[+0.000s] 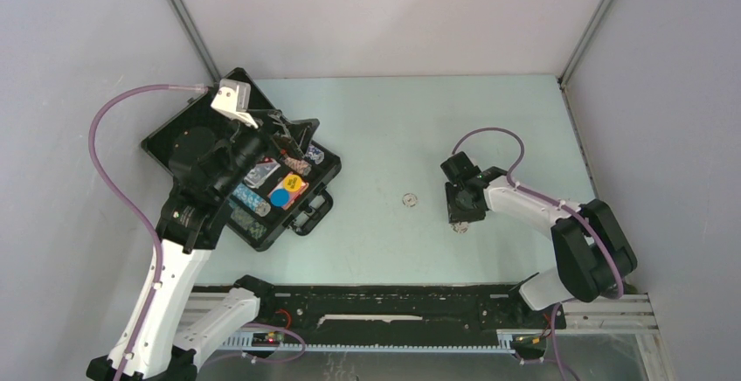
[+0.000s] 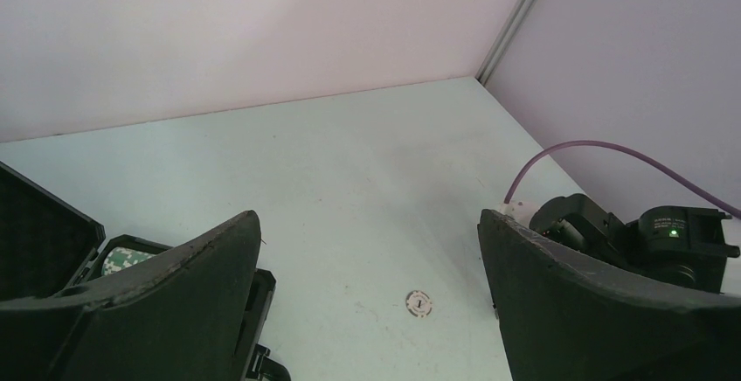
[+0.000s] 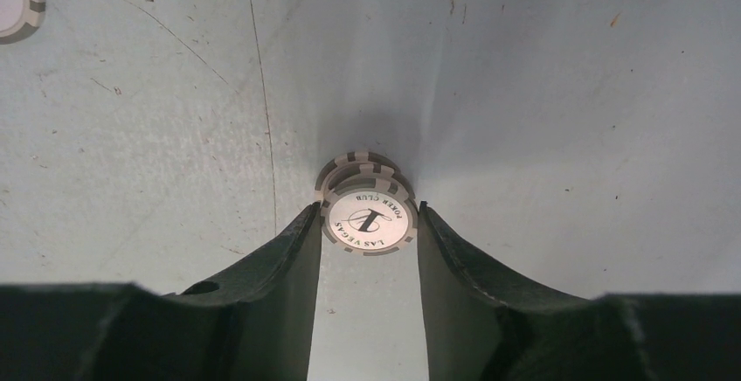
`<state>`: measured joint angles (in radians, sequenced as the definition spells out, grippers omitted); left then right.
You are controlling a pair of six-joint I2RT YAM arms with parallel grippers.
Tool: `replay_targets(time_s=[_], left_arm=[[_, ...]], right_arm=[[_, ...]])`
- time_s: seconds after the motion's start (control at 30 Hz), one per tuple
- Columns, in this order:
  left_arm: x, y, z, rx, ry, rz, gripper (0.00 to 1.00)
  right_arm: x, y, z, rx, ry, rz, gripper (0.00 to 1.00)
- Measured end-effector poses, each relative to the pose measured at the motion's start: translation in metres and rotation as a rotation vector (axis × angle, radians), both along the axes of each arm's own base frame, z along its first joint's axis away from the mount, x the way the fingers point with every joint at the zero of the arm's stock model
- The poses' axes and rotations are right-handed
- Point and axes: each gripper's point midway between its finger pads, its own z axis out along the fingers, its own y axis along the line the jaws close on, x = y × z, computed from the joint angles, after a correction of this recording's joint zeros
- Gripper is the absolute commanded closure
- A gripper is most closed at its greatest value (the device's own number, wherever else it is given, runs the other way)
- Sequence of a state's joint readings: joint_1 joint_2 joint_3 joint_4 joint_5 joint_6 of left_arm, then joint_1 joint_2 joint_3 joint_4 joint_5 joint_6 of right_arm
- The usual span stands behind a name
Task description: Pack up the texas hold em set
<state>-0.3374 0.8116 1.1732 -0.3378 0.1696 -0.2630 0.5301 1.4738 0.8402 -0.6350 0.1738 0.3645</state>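
The black briefcase [image 1: 188,136] of the texas hold em set lies open at the left, with chip rows [image 1: 247,199], a clear-boxed card deck [image 1: 262,174] and blue and yellow discs [image 1: 287,192] in its tray. My left gripper [image 1: 293,136] hovers over the case, jaws wide open [image 2: 367,224] and empty. At the right, my right gripper [image 1: 460,221] is partly open around a small stack of white poker chips [image 3: 367,217], its fingertips on either side close to the table. One loose white chip [image 1: 409,198] [image 2: 420,303] [image 3: 17,1] lies flat on the table between the arms.
The pale green table [image 1: 393,136] is walled by grey panels at the back and both sides. A black rail [image 1: 393,298] runs along the near edge. The case's handle [image 1: 313,212] sticks out toward the table's middle. A purple cable [image 1: 489,136] loops above the right wrist.
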Motion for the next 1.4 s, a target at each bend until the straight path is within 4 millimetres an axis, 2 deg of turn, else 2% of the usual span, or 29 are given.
replay_targets(time_s=[0.1,0.37,0.5,0.67,0.83,0.97,1.13,1.23,1.4], left_arm=[[0.000,0.000,0.000,0.000,0.000,0.000,0.00],[-0.002,-0.002,0.000,-0.001,0.000,-0.016,0.00],[-0.002,-0.003,0.000,-0.006,0.003,-0.021,0.00],[-0.003,-0.004,0.001,-0.015,0.004,-0.029,0.00],[-0.005,-0.008,0.004,-0.033,-0.002,-0.054,0.00],[-0.005,-0.011,0.000,-0.037,0.008,-0.067,0.00],[-0.006,-0.011,0.002,-0.042,0.006,-0.069,0.00],[-0.007,-0.011,0.002,-0.047,0.007,-0.072,0.00],[-0.007,-0.011,0.002,-0.048,0.008,-0.072,0.00]], right_arm=[[0.000,0.000,0.000,-0.001,0.000,-0.001,0.39],[-0.002,0.005,0.002,-0.014,-0.006,0.022,0.29],[0.005,0.023,0.011,0.015,-0.027,0.060,0.27],[0.027,0.058,0.012,0.077,-0.030,0.084,0.19],[0.042,0.091,-0.002,0.094,-0.009,0.109,0.17],[0.049,0.109,-0.008,0.110,-0.002,0.128,0.17],[0.053,0.120,-0.011,0.113,-0.008,0.138,0.18],[0.062,0.127,-0.011,0.096,-0.024,0.135,0.19],[0.073,0.138,-0.011,0.077,-0.051,0.140,0.24]])
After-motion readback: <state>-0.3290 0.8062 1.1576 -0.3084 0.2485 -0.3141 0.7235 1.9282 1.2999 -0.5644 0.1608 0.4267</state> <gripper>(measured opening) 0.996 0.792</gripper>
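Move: The right fingertips still pinch a white chip low over the table, directly above another white chip that lies about 1 cm lower. The lone white chip, the next to be fetched, is about 7 cm ahead of the right hand, 14 cm to its left and some 2 cm lower. From the raised left hand, that lone chip lies roughly 5 cm ahead, 22 cm to the right and 40 cm down. The right hand stays put over the lower chip while its fingers open from chip width and let go of the held one, then it lifts a little over 1 cm and swings about 14 cm left and 7 cm forward towards the lone white chip. Over the second half of the swing it sinks some 2.5 cm and turns a few degrees counter-clockwise, ending with the fingers spread on either side of the lone chip, neither tip touching its rim. ##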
